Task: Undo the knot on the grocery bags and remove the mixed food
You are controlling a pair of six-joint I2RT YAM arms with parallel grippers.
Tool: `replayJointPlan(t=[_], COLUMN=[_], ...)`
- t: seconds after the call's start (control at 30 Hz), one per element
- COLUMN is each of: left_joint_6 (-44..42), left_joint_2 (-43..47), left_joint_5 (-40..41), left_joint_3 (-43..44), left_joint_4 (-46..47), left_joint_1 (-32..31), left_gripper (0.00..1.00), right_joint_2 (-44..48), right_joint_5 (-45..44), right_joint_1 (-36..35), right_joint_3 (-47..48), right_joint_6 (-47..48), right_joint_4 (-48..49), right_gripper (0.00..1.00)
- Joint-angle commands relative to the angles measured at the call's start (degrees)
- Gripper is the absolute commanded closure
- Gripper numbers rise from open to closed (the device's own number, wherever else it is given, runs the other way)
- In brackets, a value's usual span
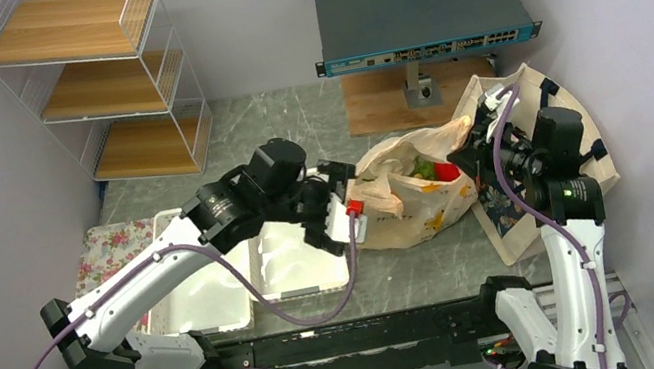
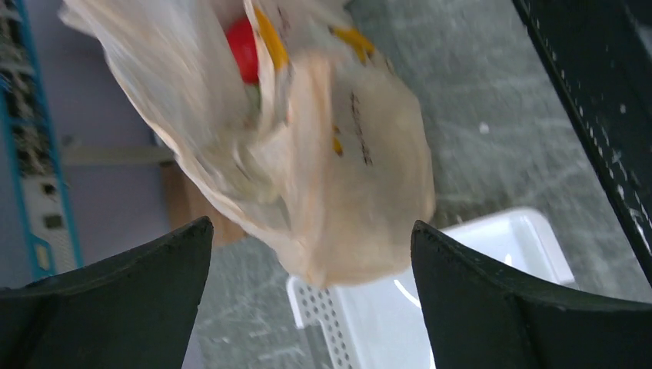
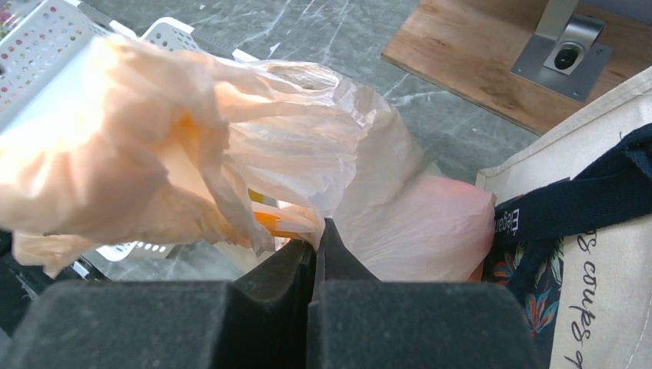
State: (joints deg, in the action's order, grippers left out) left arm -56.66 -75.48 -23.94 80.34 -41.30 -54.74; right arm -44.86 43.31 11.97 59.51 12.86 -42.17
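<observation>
The peach-beige plastic bag [image 1: 407, 201] lies mid-table with its top gaping open; no tied knot is in view. Inside it show a green leafy item [image 1: 423, 168] and a red item [image 1: 445, 171]. My left gripper [image 1: 347, 204] stands open at the bag's left side. In the left wrist view the bag [image 2: 323, 169] hangs just ahead of the wide-apart fingers [image 2: 138, 284], and the gripper [image 2: 311, 254] holds nothing. My right gripper [image 1: 467, 160] is shut on a fold of the bag's [image 3: 307, 154] rim [image 3: 317, 227]. The cream canvas tote [image 1: 588, 133] with navy straps [image 3: 584, 200] lies under the right arm.
Two white trays [image 1: 212, 301] [image 1: 301, 260] sit left of the bag, with a floral tray [image 1: 106, 252] to the left of them. A wire shelf [image 1: 97, 83] stands at the back left. A network switch [image 1: 419, 11] on a stand with a wooden base [image 1: 390, 102] is behind the bags.
</observation>
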Motion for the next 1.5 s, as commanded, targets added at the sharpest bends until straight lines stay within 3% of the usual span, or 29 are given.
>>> replayJointPlan(t=[0.0, 0.2, 0.33, 0.43, 0.5, 0.6, 0.63, 0.73, 0.83, 1.03, 1.2, 1.27, 1.33, 1.47], left_joint_6=[5.28, 5.72, 2.16, 2.79, 2.61, 1.8, 1.18, -3.7, -8.58, -13.97, -15.38, -13.0, -9.83, -4.79], left_joint_2=[-4.3, -14.46, -22.68, -26.3, -26.33, -23.76, -22.39, -16.36, -8.23, 2.01, 7.48, 6.04, 1.45, -12.45], left_joint_5=[4.16, 4.05, 6.77, 10.6, 12.02, 7.47, 6.21, 5.17, 5.47, 7.98, 13.54, 12.54, 10.41, 8.38], left_joint_3=[7.54, 18.76, 26.08, 27.23, 27.63, 30.45, 30.63, 26.21, 15.4, -4.39, -15.33, -13.53, -6.47, 16.89], left_joint_4=[5.16, 2.87, -6.53, -9.46, -11.13, -19.3, -22.46, -30.25, -33.05, -30.29, -16.59, -11.72, -9.09, -8.96], left_joint_1=[-5.78, -8.28, -11.38, -11.6, -11.09, -9.52, -8.83, -7.43, -6.51, -6.08, -6.09, -5.68, -3.85, 2.01], left_gripper=[0.01, 0.01, 0.01, 0.11, 0.33, 0.9, 1.0, 1.0, 1.0, 1.0, 1.0, 1.0, 1.0, 1.0], right_joint_2=[0.2, -0.54, -0.58, -1.2, -1.65, -1.96, -2.15, -3.18, -4.84, -6.21, -5.77, -5.85, -7.18, -13.19], right_joint_5=[2.59, 2.51, 2.13, 1.72, 0.75, -1.82, -2.49, -5.21, -7.43, -6.64, -4.76, -2.91, -1.86, -4.28], right_joint_1=[0.16, 0.16, 0.16, 0.16, 0.16, 0.25, 0.25, 0.38, 0.81, 1.91, 2.1, 2.1, 2.09, 2.18], right_joint_3=[0.98, 1.97, 1.1, 0.66, 0.78, 0.5, 0.26, -0.13, -0.26, -0.11, -2.01, -2.11, -0.77, 7.82], right_joint_6=[-3.65, -6.04, -6.62, -6.47, -6.37, -5.93, -5.78, -6.01, -5.9, -5.12, -3.91, -4.26, -5.91, -9.16], right_joint_4=[4.51, 7.17, 9.08, 10.46, 11.1, 12.16, 12.72, 15.0, 16.88, 17.83, 16.99, 17.03, 18.53, 22.6], right_gripper=[1.0, 1.0, 1.0, 1.0, 1.0, 1.0, 1.0, 1.0, 1.0, 1.0, 1.0, 1.0, 1.0, 1.0])
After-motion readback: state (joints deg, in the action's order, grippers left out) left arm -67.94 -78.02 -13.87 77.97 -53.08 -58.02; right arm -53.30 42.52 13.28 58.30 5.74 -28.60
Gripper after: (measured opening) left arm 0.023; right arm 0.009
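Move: The left hand is open, its fingers pointing right and down at the grocery bag's left handle, roughly 10 cm to its right, level fore-and-aft and 5 cm below. The red package inside the bag is about 18 cm to its right, 3 cm farther out and 12 cm below; the right basket is some 10 cm to its left, level and 20 cm down. From the right hand, already pinching the bag's other side, the left handle lies about 13 cm left, 3 cm back and 5 cm below, and the tote bag 17 cm right, level, 15 cm below. Sweeping right about 11 cm in a low arc, up and then down, the open left hand reaches the grocery bag's left handle and shuts on it. Then it draws back left some 17 cm, sinking, its fingers tipping about 20 degrees farther down, before easing up, forward and a little right. The right hand keeps its pinch and shifts about 5 cm forward. ##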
